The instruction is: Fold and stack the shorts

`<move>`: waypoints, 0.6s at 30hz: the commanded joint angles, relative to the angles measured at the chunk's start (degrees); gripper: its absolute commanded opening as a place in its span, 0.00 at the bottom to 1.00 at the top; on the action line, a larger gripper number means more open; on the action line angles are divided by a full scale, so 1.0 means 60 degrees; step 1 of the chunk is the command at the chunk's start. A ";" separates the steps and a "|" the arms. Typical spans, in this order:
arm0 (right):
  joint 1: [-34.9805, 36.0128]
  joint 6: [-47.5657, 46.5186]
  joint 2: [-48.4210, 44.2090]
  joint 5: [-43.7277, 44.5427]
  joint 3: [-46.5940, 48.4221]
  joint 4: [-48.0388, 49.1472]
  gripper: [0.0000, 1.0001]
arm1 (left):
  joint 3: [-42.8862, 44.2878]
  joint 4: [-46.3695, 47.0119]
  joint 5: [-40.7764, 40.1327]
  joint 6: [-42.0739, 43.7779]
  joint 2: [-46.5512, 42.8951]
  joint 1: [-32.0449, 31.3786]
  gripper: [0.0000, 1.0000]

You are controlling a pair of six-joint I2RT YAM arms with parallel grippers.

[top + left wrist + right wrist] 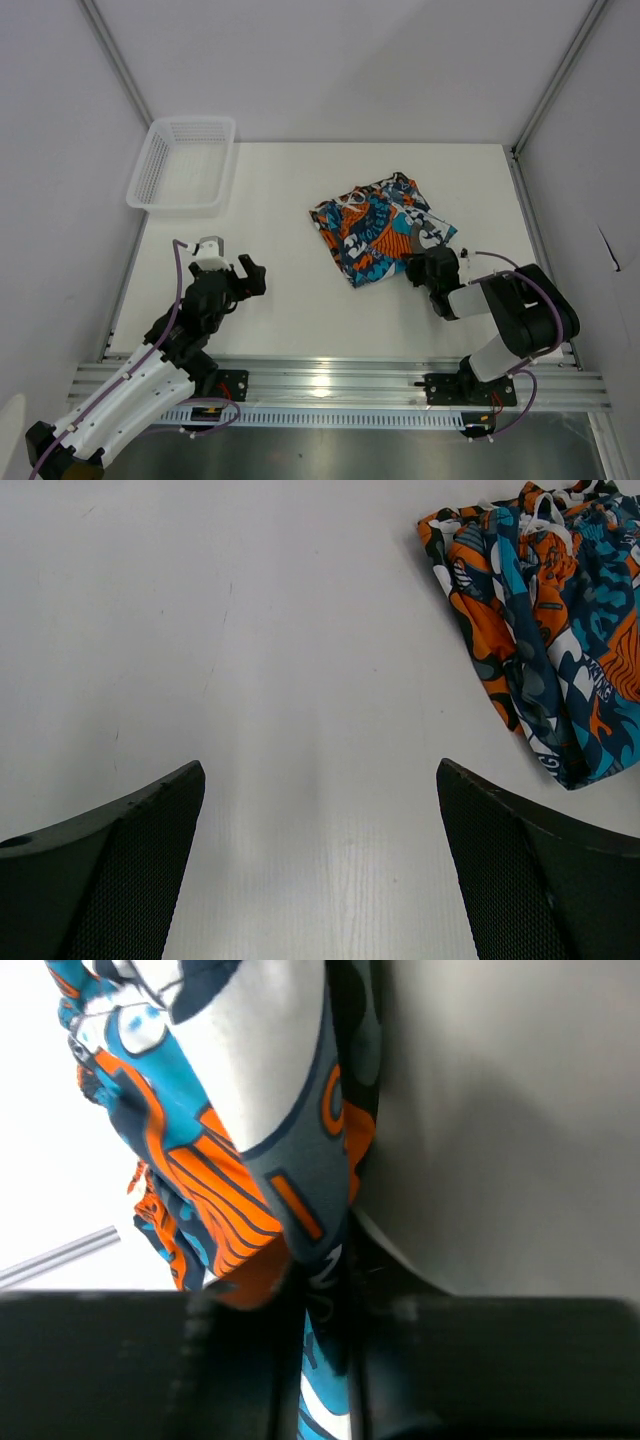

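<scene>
The blue-teal, orange and white cartoon-print shorts (pixel 378 232) lie crumpled right of the table's middle; they also show at the upper right of the left wrist view (pixel 570 630). Blotchy orange, dark and grey fabric (pixel 478 610) runs along the heap's left edge; I cannot tell whether it is a separate pair. My right gripper (pixel 416 262) is at the heap's near right corner. In the right wrist view it (pixel 325 1295) is shut on a fold of the cartoon-print fabric (pixel 240 1190). My left gripper (pixel 250 276) hovers over bare table to the left, open (pixel 320 775) with nothing between its fingers.
A white plastic mesh basket (pixel 190 123) sits at the table's far left corner, partly over the edge. Aluminium frame posts and white walls enclose the table. The rail with both arm bases runs along the near edge.
</scene>
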 commanded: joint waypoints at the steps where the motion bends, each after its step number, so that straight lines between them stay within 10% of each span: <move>1: -0.0357 0.0107 0.0354 0.0265 -0.0080 0.1521 0.12 | 0.0014 0.0183 -0.0149 0.0158 -0.0014 -0.0004 0.99; 9: -0.1602 0.0033 -0.0155 -0.0131 -0.1074 0.2639 0.00 | 0.0014 0.0242 -0.0090 0.0202 0.0060 -0.0004 0.99; 18: -0.5218 -0.0303 -0.3507 -0.1081 -0.1472 -0.0684 0.00 | 0.0014 0.0256 -0.0032 0.0217 0.0074 -0.0004 0.99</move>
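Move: The stack of shorts lies right at the right hand: its near right part is already between the half-shut fingers, almost at table height, and its middle is about 9 cm ahead and 6 cm to the left. The table's right edge runs some 31 cm to this hand's right. From the idle left hand the middle of the shorts lies roughly 21 cm ahead, 32 cm to the right and 13 cm below. To its right, gathering speed, the right hand drags the shorts about 14 cm by their near edge, towards the table's right edge, after its fingers finish closing on the cloth. Low at first, it climbs nearly 5 cm, mostly late on, while the wrist turns some 20 degrees clockwise and its fingers tip up a little. ##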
